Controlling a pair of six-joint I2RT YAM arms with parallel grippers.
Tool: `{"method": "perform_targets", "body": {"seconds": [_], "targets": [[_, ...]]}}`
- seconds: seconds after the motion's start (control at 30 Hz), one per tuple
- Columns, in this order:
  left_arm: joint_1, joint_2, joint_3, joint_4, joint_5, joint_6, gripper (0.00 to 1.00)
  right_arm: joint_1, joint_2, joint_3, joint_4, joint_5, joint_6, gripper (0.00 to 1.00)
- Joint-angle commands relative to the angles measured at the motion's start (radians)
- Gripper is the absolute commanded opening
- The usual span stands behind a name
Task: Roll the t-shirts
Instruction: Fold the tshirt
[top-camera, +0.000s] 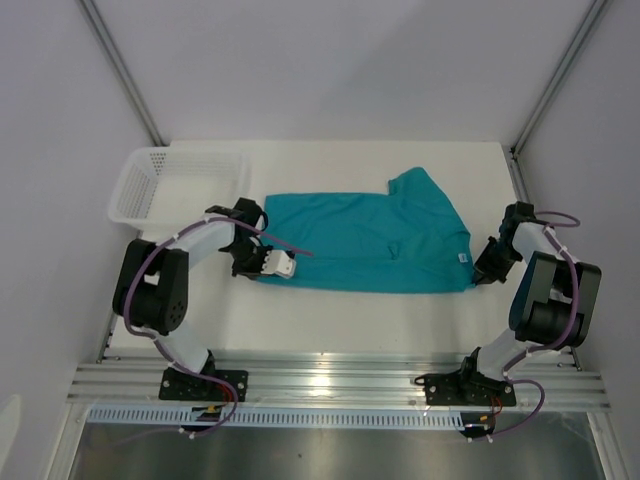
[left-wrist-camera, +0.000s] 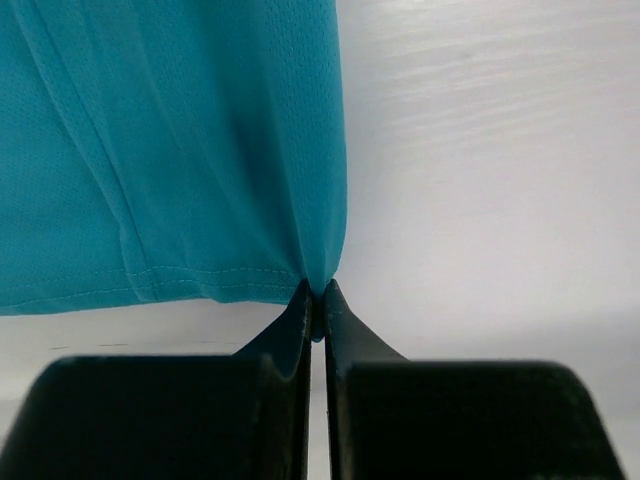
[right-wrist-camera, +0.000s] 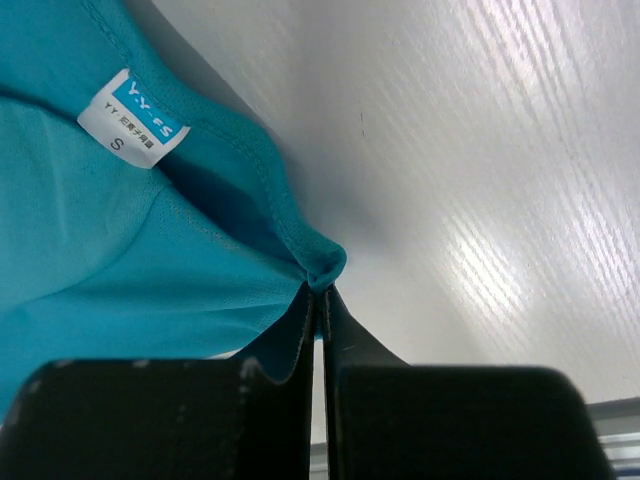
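Note:
The teal t-shirt (top-camera: 370, 240) lies folded lengthwise across the middle of the table, one sleeve sticking out at the back. My left gripper (top-camera: 256, 272) is shut on its near left hem corner (left-wrist-camera: 322, 270), with teal cloth pinched between the tips. My right gripper (top-camera: 478, 282) is shut on its near right corner (right-wrist-camera: 322, 268) by the neck. The small white neck label (right-wrist-camera: 133, 118) shows just left of that grip, and in the top view (top-camera: 462, 257).
A white mesh basket (top-camera: 138, 193) stands at the back left, close behind my left arm. Bare white table (top-camera: 340, 320) lies between the shirt and the metal rail at the near edge.

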Motion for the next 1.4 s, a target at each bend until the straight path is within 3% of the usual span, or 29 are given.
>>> {"method": "perform_targets", "body": {"seconds": [0.0, 0.3, 0.8, 0.83, 0.87, 0.9, 1.0, 1.07, 1.27, 1.37], "targets": [[0.004, -0.098, -0.048, -0.084, 0.037, -0.03, 0.01, -0.009, -0.057, 0.023, -0.064, 0.001, 0.0, 0.0], [0.004, -0.236, -0.142, -0.159, 0.077, -0.094, 0.0, 0.002, -0.105, 0.001, -0.188, -0.015, -0.006, 0.0], [-0.022, -0.259, -0.232, -0.161, 0.112, -0.116, 0.01, 0.019, -0.185, -0.066, -0.318, 0.043, 0.011, 0.03], [-0.022, -0.261, -0.237, -0.159, 0.107, -0.114, 0.05, 0.019, -0.183, -0.065, -0.315, 0.047, 0.012, 0.06], [-0.022, -0.261, -0.238, -0.15, 0.101, -0.114, 0.12, 0.019, -0.179, -0.066, -0.314, 0.047, 0.011, 0.21], [-0.022, -0.261, -0.241, -0.146, 0.09, -0.122, 0.34, 0.019, -0.176, -0.068, -0.312, 0.042, 0.011, 0.27], [-0.021, -0.264, -0.225, -0.168, 0.077, -0.121, 0.59, 0.019, -0.174, -0.059, -0.311, 0.044, 0.009, 0.4], [-0.012, -0.265, -0.186, -0.188, 0.055, -0.137, 0.65, 0.017, -0.182, -0.039, -0.309, 0.051, 0.009, 0.45], [0.062, -0.252, 0.012, -0.287, 0.027, -0.245, 0.67, 0.019, -0.222, 0.116, -0.279, 0.073, -0.011, 0.48], [0.07, -0.23, 0.125, -0.217, 0.053, -0.392, 0.65, 0.046, -0.219, 0.235, -0.225, 0.125, -0.041, 0.48]]}}
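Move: The teal t-shirt is already pinched at its near corners, one in each hand. Its middle lies about 10 cm ahead and 28 cm right of the left hand, and some 12 cm ahead and 29 cm left of the right. The bare table strip it goes to is roughly 9 cm straight back of each hand and about 2 cm lower, with the table's near edge some 18 cm back. The collar label sits 8 cm ahead and 3 cm left of the right hand. The t-shirt's near corners, still pinched, are drawn back over the bare table towards the robot, some 10 cm by the left hand and 8 by the right. Both hands first rise about 2 cm; the left sinks again, and both fingertips tip back about 10 degrees. Then both grippers open, let go, and the hands lift off while swinging forward about 5 cm. ##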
